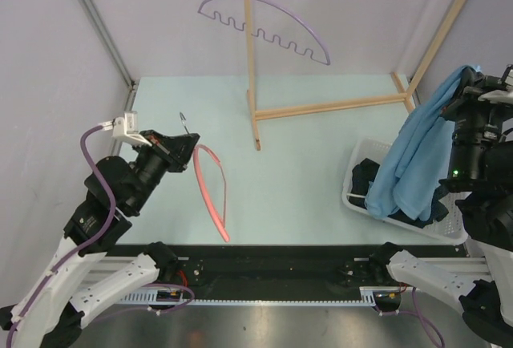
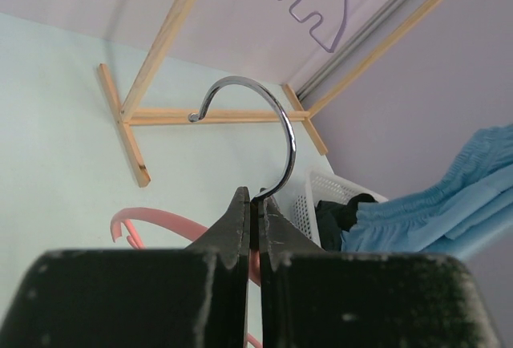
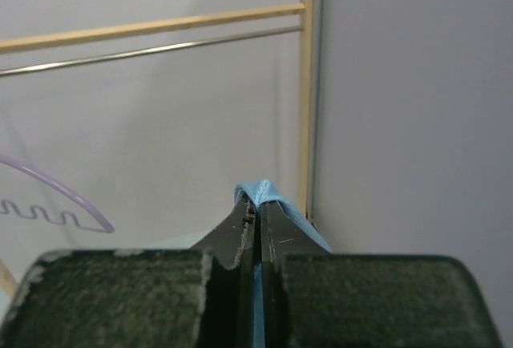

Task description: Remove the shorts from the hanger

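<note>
My left gripper point(image 1: 181, 141) is shut on the metal hook point(image 2: 258, 111) of a bare pink hanger point(image 1: 213, 192), which slants down toward the table on the left. My right gripper point(image 1: 466, 85), raised at the far right, is shut on a fold of the light blue shorts point(image 1: 413, 155). They hang free of the hanger, draping down over a white basket point(image 1: 403, 221). In the right wrist view the blue fabric point(image 3: 268, 196) bulges out past the closed fingertips. Black shorts point(image 1: 366, 176) lie inside the basket, also seen in the left wrist view point(image 2: 340, 215).
A wooden clothes rack point(image 1: 321, 108) stands at the back of the table, its uprights rising on the right and centre. A purple notched hanger point(image 1: 264, 21) hangs from its metal rail. Grey walls close in on both sides.
</note>
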You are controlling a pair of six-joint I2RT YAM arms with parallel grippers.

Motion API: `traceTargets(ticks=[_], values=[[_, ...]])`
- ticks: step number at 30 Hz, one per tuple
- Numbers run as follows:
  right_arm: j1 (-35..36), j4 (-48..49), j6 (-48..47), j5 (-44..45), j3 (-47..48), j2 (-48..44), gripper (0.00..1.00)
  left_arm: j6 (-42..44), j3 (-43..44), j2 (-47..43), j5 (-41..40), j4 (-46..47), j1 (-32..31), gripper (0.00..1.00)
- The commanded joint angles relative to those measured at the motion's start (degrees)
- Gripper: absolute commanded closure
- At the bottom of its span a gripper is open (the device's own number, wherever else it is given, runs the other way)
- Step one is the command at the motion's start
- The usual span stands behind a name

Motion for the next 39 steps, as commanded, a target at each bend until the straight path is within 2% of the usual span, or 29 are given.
traceTargets(ticks=[1,3,6,7,9,12,14,17,25,28,32,33,39], values=[[0.15,4.29,-2.1,7.77,-4.39,-3.69,1.0,1.86,1.39,1.52,3.84,2.89,0.41,1.0],[0.23,1.75,2.2,9.62,-8.0,-5.37,1.0,2.04,1.48,2.13,4.82,2.62,0.32,1.0],[0.15,-7.11,17.64,16.38,-13.1,-6.69,1.0,1.52,0.17,1.78,6.58,2.62,0.32,1.0],[-0.03,-13.49,27.26,19.62,-14.86,-6.69,1.0,1.16,-0.19,1.35,6.84,2.97,0.41,1.0],[-0.38,-21.78,39.17,20.97,-15.92,-6.34,1.0,0.02,-0.72,0.65,7.63,2.63,0.33,1.0],[-2.04,-38.54,56.41,21.32,-18.91,-4.94,1.0,-1.38,-1.68,-1.28,8.42,1.66,0.32,1.0],[-4.24,-42.81,65.89,19.49,-21.28,-4.41,1.0,-1.83,-2.03,-2.34,9.3,1.22,0.41,1.0],[-6.53,-47.3,73.91,15.27,-24.35,-4.58,1.0,-1.57,-1.69,-3.05,9.74,-0.62,0.41,1.0],[-9.61,-54.51,89.39,8.24,-31.65,-4.15,1.0,0.46,-0.19,-0.6,14.75,-0.98,0.32,0.99],[-10.75,-54.08,91.69,6.3,-35.95,-3.79,1.0,0.89,-0.02,0.29,16.24,-0.02,0.41,1.0],[-13.03,-48.2,88.46,2.53,-42.81,-2.65,1.0,2.3,0.86,2.39,18.01,0.34,0.41,1.0],[-15.3,-44.1,86.7,1.04,-44.48,-2.39,1.0,2.56,1.04,2.66,18.01,-0.01,0.41,1.0],[-21.03,-29.41,73.95,-16.53,-52.22,-2.21,1.0,3.0,0.95,5.03,18.62,1.04,0.41,1.0]])
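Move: The basket lies almost straight beneath the raised right hand that holds the blue shorts: some 52 cm below, about 6 cm right, level fore and aft. The black shorts in it are about 4 cm right of the hand and 52 cm down; the rack's right foot stands about 28 cm ahead and 6 cm right, at table height. From the left hand, the basket is some 57 cm right, level with it, about 33 cm below. Right hand sinks about 44 cm to the basket, tipping downward, still pinching the blue shorts; left shifts hanger right. ##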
